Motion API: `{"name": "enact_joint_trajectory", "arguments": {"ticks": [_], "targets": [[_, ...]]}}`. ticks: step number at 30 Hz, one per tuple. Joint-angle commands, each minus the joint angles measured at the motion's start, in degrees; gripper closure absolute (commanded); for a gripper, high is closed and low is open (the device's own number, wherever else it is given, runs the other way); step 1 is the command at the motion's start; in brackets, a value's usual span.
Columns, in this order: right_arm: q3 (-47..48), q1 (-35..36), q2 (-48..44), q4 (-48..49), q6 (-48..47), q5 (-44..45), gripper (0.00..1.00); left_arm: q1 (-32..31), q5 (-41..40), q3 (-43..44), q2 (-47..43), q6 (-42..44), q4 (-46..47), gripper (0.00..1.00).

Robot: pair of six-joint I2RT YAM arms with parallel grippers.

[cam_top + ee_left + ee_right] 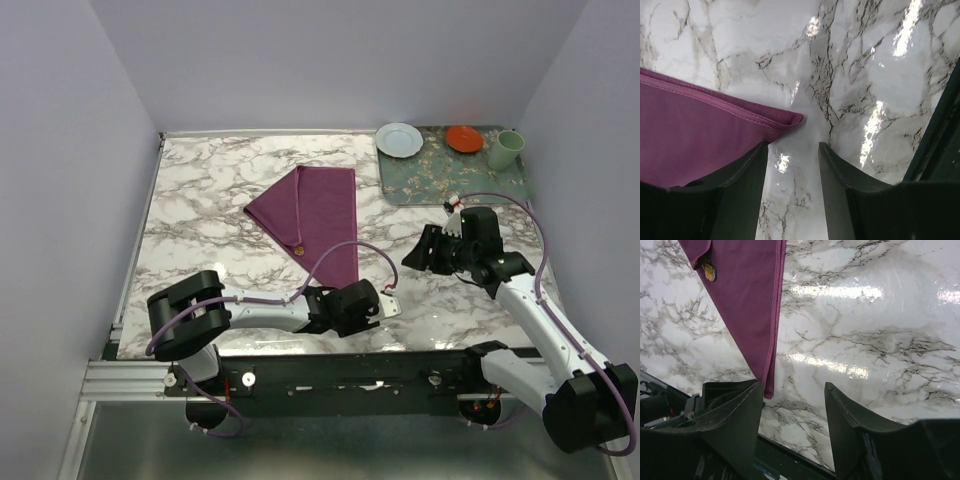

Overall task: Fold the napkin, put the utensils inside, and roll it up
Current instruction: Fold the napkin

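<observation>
The plum napkin [312, 215] lies folded into a long triangle on the marble table [200, 200]. Of the utensils, only a small gold end [297, 249] shows, poking out from the napkin's left fold edge [709, 272]; the rest is hidden under the cloth. My left gripper [357, 295] hovers low at the napkin's near corner [792, 120], open, with bare marble between its fingers [792, 145]. My right gripper [420, 250] hangs to the right of the napkin [747, 300], open and holding nothing [793, 385].
A green floral mat [440, 180] lies at the back right. It carries a pale blue plate [399, 139], an orange dish [464, 138] and a green cup [506, 150]. The table's front edge and metal rail [300, 370] run close by the left gripper.
</observation>
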Motion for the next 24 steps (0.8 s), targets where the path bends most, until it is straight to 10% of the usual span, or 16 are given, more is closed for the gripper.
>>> {"name": "enact_joint_trajectory", "arguments": {"ticks": [1, 11, 24], "targets": [[-0.8, -0.4, -1.2, -0.9, -1.3, -1.3, 0.39, -0.4, -2.7, 0.9, 1.9, 2.0, 2.4, 0.48], [-1.7, -0.4, -1.1, -0.5, -1.5, -1.7, 0.39, -0.4, -5.4, 0.9, 3.0, 1.1, 4.4, 0.59], [-2.1, -0.4, 0.0, 0.3, -1.6, -3.1, 0.39, 0.5, -7.3, -2.6, -3.1, -2.4, 12.3, 1.0]]}}
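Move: The napkin's near corner is almost under my left fingertips, about 1 cm ahead, 1 cm to the right and 1 cm below them. From this hand, the utensils' handle end, peeking out of the folded flap, is some 14 cm ahead and 13 cm left. The napkin's far right corner is about 31 cm ahead and 2 cm left. From my right hand the near corner lies roughly 9 cm back, 11 cm left and 12 cm lower. I ease my left hand about 2 cm forward and a little to the right over the napkin's near corner, staying low. As I go I shut the half-open fingers almost fully and pinch the cloth between their tips. The hand tips up some 5 degrees and begins a very slight rise as the grip closes. ##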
